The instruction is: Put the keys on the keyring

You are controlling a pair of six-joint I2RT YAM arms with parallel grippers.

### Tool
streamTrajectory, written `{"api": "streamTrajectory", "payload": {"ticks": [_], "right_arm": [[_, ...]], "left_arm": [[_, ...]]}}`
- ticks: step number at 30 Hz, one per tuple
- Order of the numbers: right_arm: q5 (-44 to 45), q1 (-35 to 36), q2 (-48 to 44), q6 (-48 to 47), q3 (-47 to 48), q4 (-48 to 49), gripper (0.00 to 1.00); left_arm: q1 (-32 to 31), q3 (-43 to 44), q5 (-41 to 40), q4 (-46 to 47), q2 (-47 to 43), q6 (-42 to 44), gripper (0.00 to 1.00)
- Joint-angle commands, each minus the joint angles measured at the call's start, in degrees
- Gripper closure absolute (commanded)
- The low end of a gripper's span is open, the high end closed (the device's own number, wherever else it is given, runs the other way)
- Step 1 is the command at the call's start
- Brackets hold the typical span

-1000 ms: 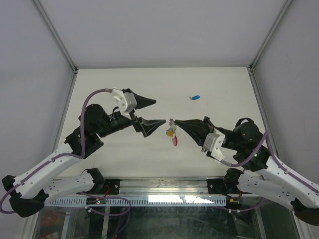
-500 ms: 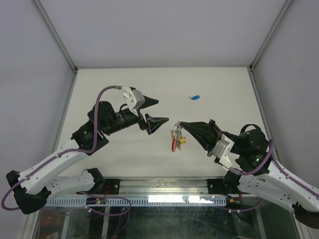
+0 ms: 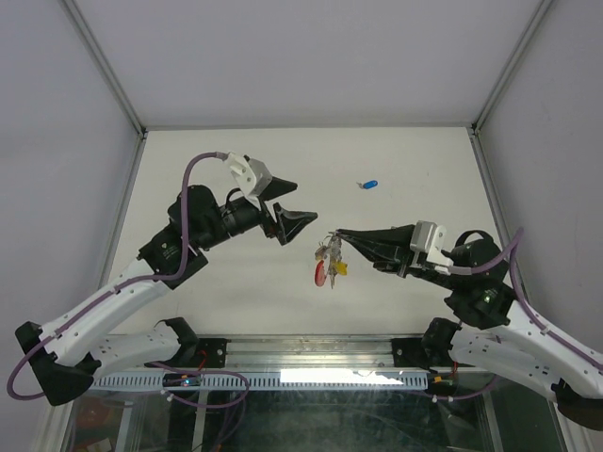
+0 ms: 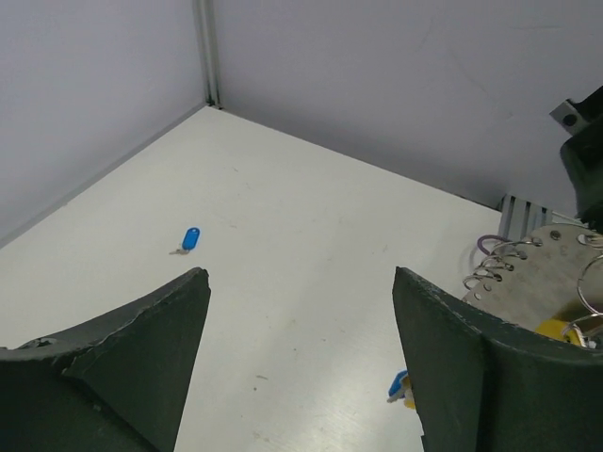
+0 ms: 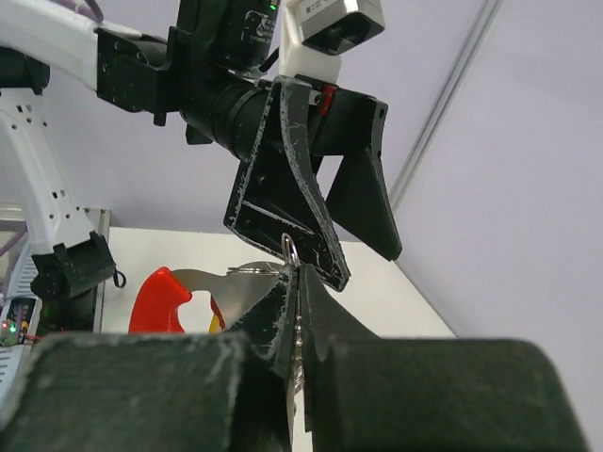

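My right gripper (image 3: 339,235) is shut on the thin silvery keyring (image 5: 292,250), whose loop pokes up between the pressed fingertips. A red-headed key (image 3: 321,273) and a yellow one (image 3: 339,268) dangle from the ring above the table; the red head (image 5: 160,298) shows left of the jaws in the right wrist view. My left gripper (image 3: 303,201) hovers open just left of the ring, with nothing between its fingers (image 4: 141,363). The ring (image 4: 592,282) shows at the right edge of the left wrist view. A loose blue key (image 3: 368,185) (image 4: 191,238) lies on the table further back.
The white table (image 3: 236,160) is walled by grey panels with metal posts at the back corners. A metal rail (image 3: 311,363) runs along the near edge between the arm bases. A bit of blue and yellow (image 4: 399,384) peeks out beside my left gripper's right finger.
The right gripper has turned and levelled out with the ring, but the keys still hang about where they did. The left gripper dipped and swung slightly right, its jaws narrowing a little.
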Motion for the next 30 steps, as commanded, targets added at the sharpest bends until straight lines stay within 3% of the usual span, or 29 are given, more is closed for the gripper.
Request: {"api": "streamTrajectory", "payload": {"ticks": [1,7,12,13,14,18,30], "right_arm": [[2.15,0.29,0.36,6.87,-0.41,9.34,1.00],[2.15,0.26,1.18,6.87,-0.60,11.30,1.00],[2.15,0.28,1.65,6.87,-1.66,14.17,1.00],[2.98,0.29,1.91,8.87,-1.68,14.42,1.00],[5.08,0.29,2.17,20.04,-1.69,14.67,1.00],[3.71,0.30,3.07,22.08,-1.76,15.80,1.00],[2.45,0.29,3.76,22.15,-1.94,17.58,1.00]], "left_arm": [[0.46,-0.22,5.07,6.87,-3.77,-0.57,0.24],[0.50,-8.22,12.04,19.44,-11.22,0.94,0.29],[0.47,-8.86,20.93,23.78,-11.38,1.82,0.45],[0.46,-8.52,22.46,24.18,-10.77,1.80,0.46],[0.50,-8.40,23.70,24.73,-10.29,1.64,0.47],[0.50,-8.67,23.70,27.11,-9.28,1.17,0.45],[0.49,-8.63,27.05,30.05,-6.06,-2.11,0.55]]}}
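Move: Some 10 cm back, 7 cm right and 5 cm up from the open left hand is the keyring. Already pinched upright at the right hand's fingertips, it sits only about 1 cm to that hand's left. Under it the red key hangs roughly 5 cm back, 4 cm left and 5 cm below the right hand; the yellow key is about 5 cm back, level sideways and 5 cm below. Drawing back about 8 cm and rising some 6 cm, the left hand swings towards the keyring, turning clockwise and tipping its fingers up until they point right at it, and half closes in the air. Meanwhile the right hand keeps its pinch on the ring, rolls some 20 degrees about its own fingers and eases a couple of centimetres left. ##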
